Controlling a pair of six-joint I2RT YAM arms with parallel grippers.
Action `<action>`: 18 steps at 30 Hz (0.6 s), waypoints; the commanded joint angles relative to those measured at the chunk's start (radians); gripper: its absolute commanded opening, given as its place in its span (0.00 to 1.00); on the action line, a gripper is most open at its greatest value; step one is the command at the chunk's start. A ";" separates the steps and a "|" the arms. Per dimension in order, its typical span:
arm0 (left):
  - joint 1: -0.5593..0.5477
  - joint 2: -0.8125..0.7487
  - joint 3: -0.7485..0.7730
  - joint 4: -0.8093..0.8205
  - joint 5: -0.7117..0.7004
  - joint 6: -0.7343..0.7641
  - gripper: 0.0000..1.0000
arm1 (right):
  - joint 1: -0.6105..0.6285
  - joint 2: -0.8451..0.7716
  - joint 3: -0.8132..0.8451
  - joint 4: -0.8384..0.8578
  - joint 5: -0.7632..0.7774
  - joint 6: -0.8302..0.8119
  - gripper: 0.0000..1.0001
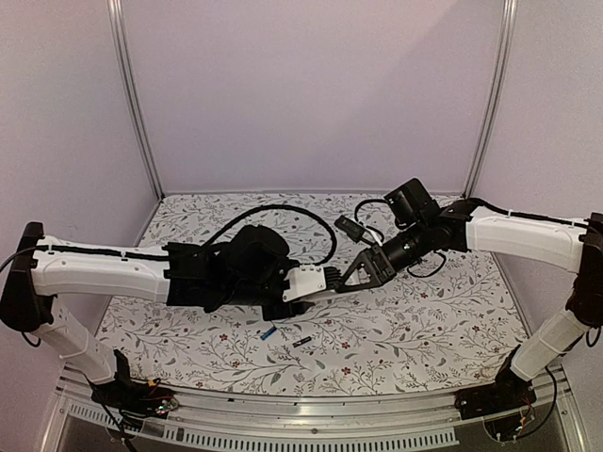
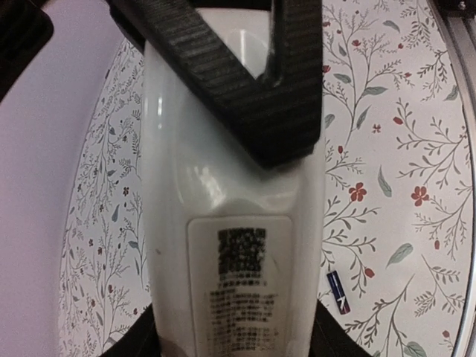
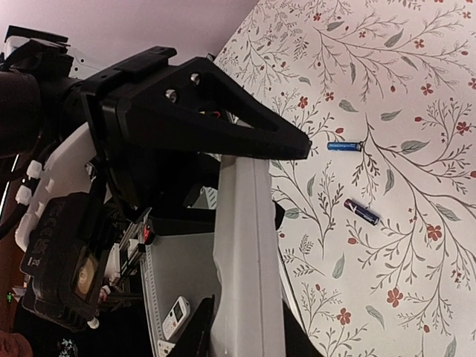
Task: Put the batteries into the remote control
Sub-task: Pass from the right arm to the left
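Observation:
The white remote control (image 1: 325, 287) hangs in the air over the middle of the table, with a gripper at each end. In the left wrist view its labelled back (image 2: 223, 223) fills the space between my left gripper's (image 2: 234, 335) black fingers (image 2: 327, 336), which press on both its sides. My right gripper (image 3: 245, 327) is opening at the remote's other end (image 3: 245, 245). The two batteries lie loose on the floral cloth below. The bright blue one (image 1: 268, 332) (image 3: 343, 146) is nearer the left arm. The dark one (image 1: 301, 342) (image 3: 362, 211) (image 2: 338, 291) lies just right of it.
A black cable (image 1: 283, 212) loops over the back of the floral cloth (image 1: 424, 320). Metal frame posts (image 1: 132, 94) stand at the back corners, and a perforated rail (image 1: 311, 438) runs along the near edge. A second small white handset (image 3: 177, 316) lies below the table's edge.

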 commanded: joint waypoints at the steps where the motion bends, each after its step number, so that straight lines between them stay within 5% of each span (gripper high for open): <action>1: -0.003 0.020 0.017 0.054 -0.020 -0.092 0.35 | -0.004 0.012 0.026 0.015 0.022 0.006 0.40; 6: -0.003 0.063 0.016 0.143 -0.067 -0.289 0.21 | -0.031 0.004 0.005 0.166 0.097 0.120 0.58; 18: -0.015 0.083 0.003 0.376 -0.260 -0.576 0.15 | -0.038 -0.080 -0.175 0.727 0.375 0.496 0.55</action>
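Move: The remote control is held between both hands: its middle lies about 4 cm right of the left hand and 2 cm forward, at about its height, and about 4 cm to the left of the right hand, level fore and aft and a shade lower. On the table some 16 cm below the left hand are the blue battery, about 9 cm left and 3 cm back, and the black battery, about 2 cm left and 5 cm back. Opening its fingers first, the right hand lets go of the remote, then sweeps about 8 cm forward, rising slightly and turning some 20 degrees clockwise. The left hand keeps its steady pinch across the remote's sides and carries it roughly 4 cm forward and a little right, swinging counter-clockwise with its left side dropping about 20 degrees. ##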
